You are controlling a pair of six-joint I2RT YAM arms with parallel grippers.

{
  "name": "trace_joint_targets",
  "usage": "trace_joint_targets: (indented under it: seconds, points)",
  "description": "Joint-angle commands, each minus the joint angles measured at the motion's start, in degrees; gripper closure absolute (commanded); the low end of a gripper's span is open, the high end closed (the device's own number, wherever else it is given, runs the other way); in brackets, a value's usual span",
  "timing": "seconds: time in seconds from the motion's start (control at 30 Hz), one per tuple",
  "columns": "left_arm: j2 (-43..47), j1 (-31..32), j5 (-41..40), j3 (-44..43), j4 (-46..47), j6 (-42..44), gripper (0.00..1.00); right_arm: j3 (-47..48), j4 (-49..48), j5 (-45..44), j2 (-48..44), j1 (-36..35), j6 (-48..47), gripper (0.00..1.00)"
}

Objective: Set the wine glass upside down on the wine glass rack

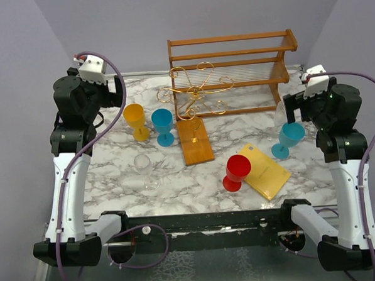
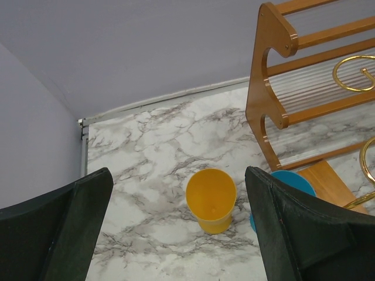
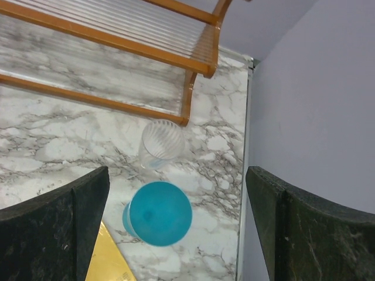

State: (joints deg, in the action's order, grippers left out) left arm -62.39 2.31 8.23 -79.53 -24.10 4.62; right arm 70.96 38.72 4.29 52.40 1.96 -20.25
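Note:
The clear wine glass [image 1: 146,171] stands upright on the marble table, left of centre, and neither wrist view shows it. The wine glass rack [image 1: 194,93] is a gold wire stand with scroll arms on an orange-brown wooden base [image 1: 195,142]. Its wire [image 2: 351,73] and base [image 2: 328,175] show at the right edge of the left wrist view. My left gripper [image 1: 117,90] is raised at the back left, open and holding nothing [image 2: 177,172]. My right gripper [image 1: 293,110] hovers at the right side, open and holding nothing [image 3: 177,171].
A wooden slatted shelf [image 1: 234,69] stands behind the rack. A yellow goblet [image 1: 136,121] and a blue goblet [image 1: 163,126] stand left of the base. A red goblet [image 1: 236,172], a yellow booklet [image 1: 264,170], another blue goblet [image 3: 159,212] and a ribbed clear glass [image 3: 161,143] are on the right.

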Motion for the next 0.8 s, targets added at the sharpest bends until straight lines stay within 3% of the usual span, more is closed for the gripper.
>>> trace_joint_targets:
  seconds: [0.0, 0.13, 0.53, 0.77]
  points:
    - [-0.8, -0.3, 2.9, -2.2, -1.6, -0.2, 0.01, -1.7, 2.0, -1.2, -1.2, 2.8, 0.7, 0.01]
    - [-1.1, -0.3, 4.4, -1.3, -1.4, -0.3, 0.01, -2.5, 0.5, -2.3, 0.9, 3.7, 2.1, 0.03]
    - [-1.6, -0.3, 6.0, -1.3, -1.0, -0.7, 0.01, 5.6, 1.1, -6.0, 18.7, 3.7, 3.6, 0.44]
    - [-2.2, -0.3, 6.4, -1.6, -1.1, -0.6, 0.01, 7.7, 0.7, -5.1, 24.4, 3.7, 3.4, 0.53]
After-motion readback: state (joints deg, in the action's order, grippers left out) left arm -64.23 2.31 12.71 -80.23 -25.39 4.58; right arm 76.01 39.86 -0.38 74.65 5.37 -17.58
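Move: The clear wine glass stands upright some 11 cm ahead of the right hand, roughly 3 cm to its left and 25 cm below. The blue glass is about 9 cm nearer than it and 2 cm to its right, standing about as tall, while the rack's right end is some 9 cm beyond the clear glass and 2 cm to its right. For the left hand, the clear glass lies around 52 cm to its right, 5 cm ahead and well below. Towards the clear wine glass by the rack's right end, the right hand first slides rightward and a touch back, then dives about 9 cm down and 7 cm forward above the blue glass, ending 3 to 4 cm farther right. The wrist tips some 20 degrees further down and turns slightly clockwise, while the wide-open fingers close to about half, still touching nothing. ##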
